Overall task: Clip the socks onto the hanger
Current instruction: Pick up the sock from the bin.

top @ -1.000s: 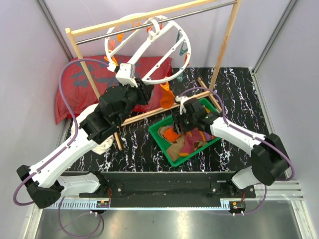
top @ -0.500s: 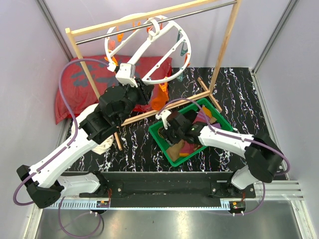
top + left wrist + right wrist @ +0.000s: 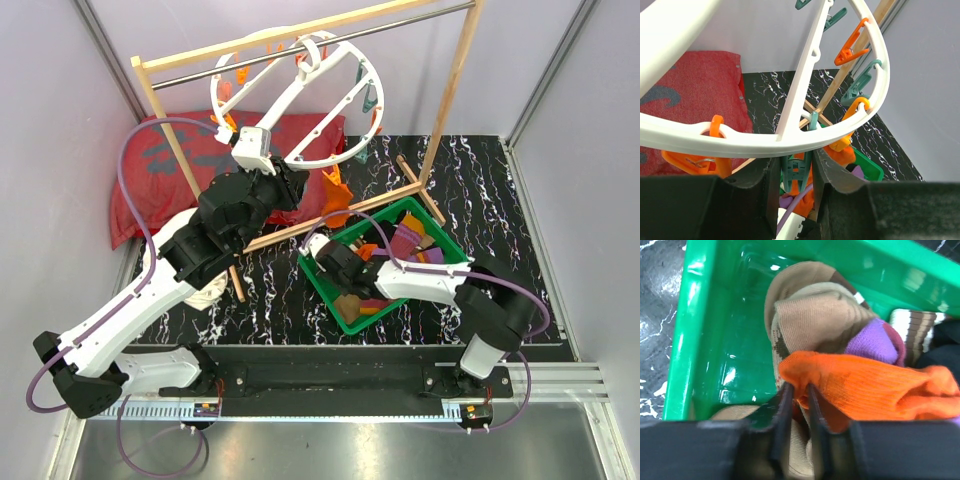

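The white ring hanger (image 3: pixel 300 105) hangs from the rack bar with orange and teal clips. My left gripper (image 3: pixel 262 140) is at its lower rim, and its jaws (image 3: pixel 796 175) are shut on a teal clip (image 3: pixel 797 172) under the ring (image 3: pixel 765 142). One orange sock (image 3: pixel 335 200) hangs from the hanger. My right gripper (image 3: pixel 335 265) is low in the green bin (image 3: pixel 440 228), shut (image 3: pixel 796 395) on a fold of another orange sock (image 3: pixel 875 385). Beneath that lie a brown-tan sock (image 3: pixel 815 315) and a purple one (image 3: pixel 870 342).
The wooden-post rack (image 3: pixel 455 80) with its metal bar stands across the back, its base rails running past the bin. A red cushion (image 3: pixel 160 165) lies at the back left. A white cloth (image 3: pixel 215 290) peeks from under my left arm. The bin wall (image 3: pixel 695 330) is close on the left of my right fingers.
My right gripper has slid left across the bin and closed on the orange sock. The left arm and hanger have stayed put; the hanging orange sock swayed slightly.
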You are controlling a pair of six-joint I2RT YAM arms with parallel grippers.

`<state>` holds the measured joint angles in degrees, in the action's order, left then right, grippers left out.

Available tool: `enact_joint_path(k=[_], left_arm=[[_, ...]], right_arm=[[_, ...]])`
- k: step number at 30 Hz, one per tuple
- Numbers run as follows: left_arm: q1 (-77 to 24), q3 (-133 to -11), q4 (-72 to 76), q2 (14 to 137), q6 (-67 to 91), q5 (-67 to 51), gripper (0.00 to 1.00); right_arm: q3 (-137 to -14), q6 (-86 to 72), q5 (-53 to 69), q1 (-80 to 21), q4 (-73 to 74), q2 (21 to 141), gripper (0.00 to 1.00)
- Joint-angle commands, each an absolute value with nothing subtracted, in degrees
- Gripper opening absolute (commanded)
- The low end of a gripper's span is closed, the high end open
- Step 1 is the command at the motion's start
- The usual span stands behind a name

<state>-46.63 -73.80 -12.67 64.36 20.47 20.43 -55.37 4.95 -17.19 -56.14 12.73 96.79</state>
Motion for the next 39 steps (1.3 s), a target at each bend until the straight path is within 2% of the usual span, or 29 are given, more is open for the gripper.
enact_joint_path(k=[1,2,4,15,21,39], left_arm=[[-46.8,-76.1,-11.8,64.1,20.7,22.7,0.0],[-46.8,-76.1,-11.8,64.1,20.7,22.7,0.0],[-46.8,-76.1,-11.9,64.1,20.9,22.6,0.0],[-46.8,-76.6,-11.6,64.0,22.1,21.7,0.0],[-46.8,-76.6,-11.5,63.8,23.4,20.9,0.0],[-46.8,-76.2,-11.2,63.1,27.7,17.4,0.0]], right_arm=[[-55.4,4.7,-20.0,-56.6,12.0,92.2,0.18],[-55.0,4.1,-19.5,-56.7,12.2,90.3,0.07],[-54.0,3.6,-18.4,-56.7,12.6,87.4,0.0],[-53.7,0.5,-5.0,-56.6,14.6,74.1,0.0],[-56.6,-1.1,-2.2,-56.6,16.9,67.9,0.0],[-75.4,1.9,-4.1,-56.7,23.9,70.1,0.0]])
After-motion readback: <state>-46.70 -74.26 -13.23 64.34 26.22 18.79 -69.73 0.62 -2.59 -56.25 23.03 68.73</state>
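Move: The orange sock lies in the bin with its near end already between the right hand's parted fingertips; its middle is about 2 cm ahead and 4 cm to the right, about 1 cm lower. A tan sock lies some 4 cm ahead and 2 cm left of the fingertips, a purple sock about 5 cm ahead and 2 cm right. From the left hand, up at the hanger's clip, the orange sock is roughly 36 cm below, 3 cm back and 7 cm right. The orange sock's end gets pinched as the right fingers shut fully on it; they keep that grip and carry it almost straight up out of the bin, about 25 cm, easing slightly back, towards the teal clip the left hand keeps hold of at the hanger's rim. On the way the wrist rolls some 35 degrees, bringing the fingers from steeply down to flatter and more leftward. ##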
